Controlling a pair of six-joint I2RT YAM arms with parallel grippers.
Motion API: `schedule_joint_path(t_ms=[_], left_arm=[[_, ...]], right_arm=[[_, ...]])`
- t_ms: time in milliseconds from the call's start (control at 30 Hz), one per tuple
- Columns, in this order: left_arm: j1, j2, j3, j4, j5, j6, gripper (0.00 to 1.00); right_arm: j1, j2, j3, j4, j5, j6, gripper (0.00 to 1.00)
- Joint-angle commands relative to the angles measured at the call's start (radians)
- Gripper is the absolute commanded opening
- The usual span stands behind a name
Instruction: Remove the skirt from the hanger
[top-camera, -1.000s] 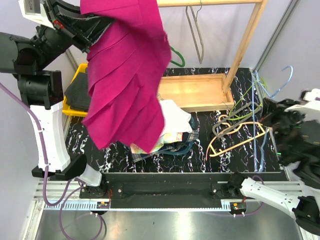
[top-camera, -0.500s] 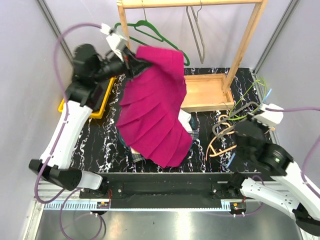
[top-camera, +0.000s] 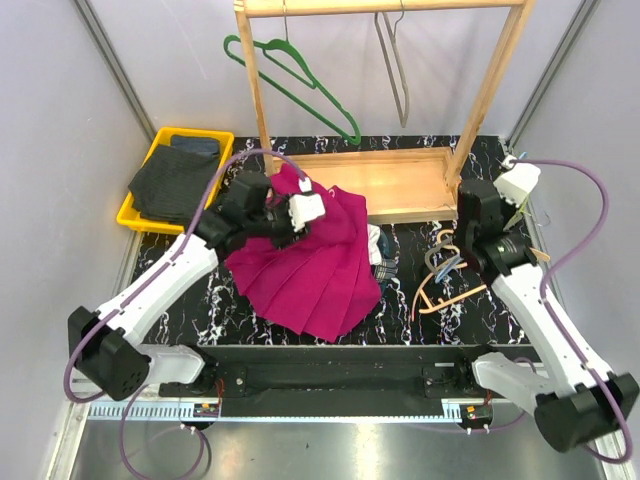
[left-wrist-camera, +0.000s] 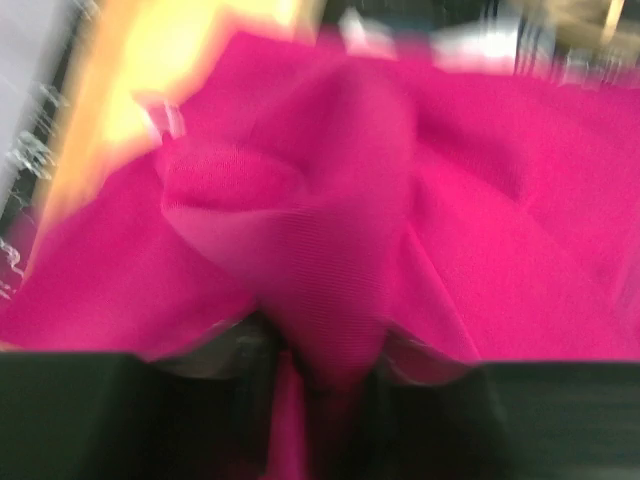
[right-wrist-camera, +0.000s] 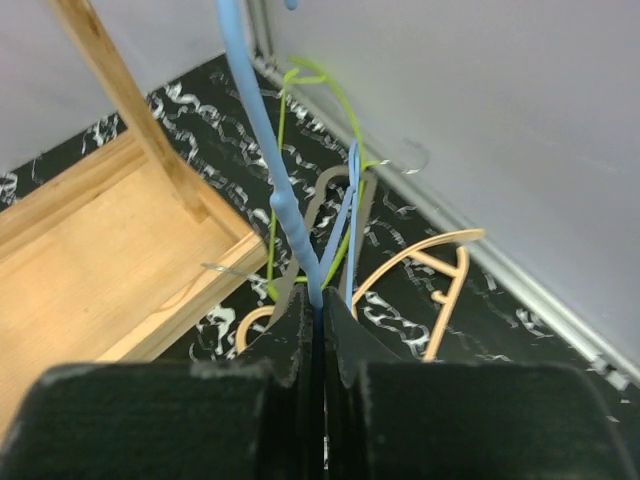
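Note:
The magenta pleated skirt (top-camera: 310, 275) lies spread over the clothes pile at the table's middle, off any hanger. My left gripper (top-camera: 290, 222) is low at its upper edge. In the left wrist view its fingers stand parted, and a bunched fold of the skirt (left-wrist-camera: 330, 200) sits loosely between them at the left gripper (left-wrist-camera: 320, 350). My right gripper (top-camera: 485, 228) hovers by the rack's right post. In the right wrist view the right gripper (right-wrist-camera: 320, 298) is shut on a thin blue hanger (right-wrist-camera: 280, 210) that rises up out of the frame.
A wooden rack with a tray base (top-camera: 400, 180) stands at the back; a green hanger (top-camera: 290, 75) and a grey one (top-camera: 395, 70) hang on it. Loose hangers (top-camera: 465, 275) lie at the right. A yellow bin (top-camera: 195, 133) of dark clothes sits at the back left. More clothes (top-camera: 378, 255) show under the skirt.
My left arm came down from high and laid the skirt onto the clothes pile, and its jaws have parted. My right arm swung down beside the rack post with the blue hanger.

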Motion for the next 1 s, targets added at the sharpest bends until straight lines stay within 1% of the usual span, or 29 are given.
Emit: schedule_joint_path(t_ms=[0, 33, 67, 100, 133, 200, 233, 300, 333, 367, 500, 567, 600, 667, 700, 733, 767, 800, 867, 900, 967], left_arm=[[-0.023, 0.054, 0.015, -0.124, -0.17, 0.138, 0.61], [-0.025, 0.068, 0.032, -0.145, -0.187, 0.098, 0.82], [-0.027, 0.077, 0.049, -0.158, -0.198, 0.079, 0.99], [-0.027, 0.074, 0.066, -0.16, -0.207, 0.063, 0.99], [-0.027, 0.068, 0.09, -0.154, -0.213, 0.046, 0.99], [-0.03, 0.031, 0.118, -0.125, -0.212, 0.036, 0.99], [-0.031, 0.02, 0.133, -0.113, -0.227, 0.014, 0.99], [-0.031, 0.0, 0.222, -0.105, -0.242, -0.019, 0.99], [-0.031, -0.004, 0.259, -0.108, -0.259, -0.052, 0.99], [-0.031, -0.015, 0.32, -0.114, -0.267, -0.068, 0.99], [-0.031, -0.07, 0.454, -0.178, -0.305, -0.157, 0.99], [-0.031, -0.113, 0.503, -0.215, -0.342, -0.191, 0.99], [-0.031, -0.128, 0.552, -0.228, -0.362, -0.23, 0.99], [-0.031, -0.171, 0.607, -0.276, -0.391, -0.25, 0.99], [-0.031, -0.187, 0.647, -0.286, -0.408, -0.276, 0.99], [-0.031, -0.2, 0.659, -0.295, -0.445, -0.287, 0.99], [-0.031, -0.231, 0.666, -0.306, -0.466, -0.296, 0.99], [-0.031, -0.248, 0.67, -0.312, -0.486, -0.298, 0.99], [-0.031, -0.289, 0.661, -0.327, -0.541, -0.297, 0.99], [-0.031, -0.303, 0.655, -0.329, -0.56, -0.298, 0.99], [-0.031, -0.34, 0.629, -0.333, -0.604, -0.31, 0.99]], right_arm=[[-0.107, 0.089, 0.039, 0.083, -0.212, 0.042, 0.1], [-0.121, 0.101, 0.031, 0.086, -0.232, 0.056, 0.12], [-0.13, 0.11, 0.026, 0.088, -0.258, 0.057, 0.15], [-0.139, 0.123, 0.02, 0.1, -0.271, 0.057, 0.18], [-0.155, 0.127, 0.005, 0.101, -0.28, 0.056, 0.3], [-0.17, 0.129, -0.01, 0.107, -0.3, 0.056, 0.54], [-0.185, 0.127, -0.027, 0.109, -0.307, 0.056, 0.72], [-0.205, 0.124, -0.041, 0.109, -0.326, 0.057, 0.85], [-0.213, 0.123, -0.053, 0.109, -0.338, 0.06, 0.95], [-0.228, 0.12, -0.057, 0.107, -0.355, 0.062, 1.0], [-0.241, 0.101, -0.037, 0.078, -0.392, 0.065, 1.0], [-0.241, 0.097, -0.011, 0.063, -0.438, 0.065, 1.0], [-0.242, 0.094, 0.029, 0.036, -0.458, 0.063, 1.0], [-0.241, 0.097, 0.077, -0.003, -0.54, 0.068, 1.0], [-0.241, 0.1, 0.129, -0.045, -0.576, 0.071, 1.0], [-0.241, 0.107, 0.159, -0.073, -0.626, 0.077, 1.0], [-0.241, 0.13, 0.193, -0.105, -0.645, 0.08, 1.0], [-0.241, 0.15, 0.277, -0.183, -0.659, 0.083, 1.0], [-0.241, 0.217, 0.372, -0.271, -0.666, 0.08, 1.0], [-0.241, 0.238, 0.47, -0.361, -0.665, 0.085, 1.0], [-0.239, 0.256, 0.551, -0.426, -0.675, 0.096, 1.0]])
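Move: The clothes pile in the basket, where the held skirt is going, lies about 7 cm right of the left hand, level with it fore and aft, some 16 cm below. From that hand the yellow bin is roughly 26 cm ahead and 30 cm left. The right hand's goal, the hanger pile, sits nearly straight below it, about 25 cm down, 1 cm ahead and 2 cm left; the rack's right foot is some 20 cm ahead and 7 cm left of that hand. Lets go of the skirt over the basket: the left hand sinks another 5 cm, its already parting fingers opening wide, then climbs fast by about 35 cm, swinging left and back as its fingers tip up and turn counter-clockwise. Meanwhile the right hand sinks 7 cm and eases forward, opens fully to release the blue hanger above the hanger pile, then rises again. ##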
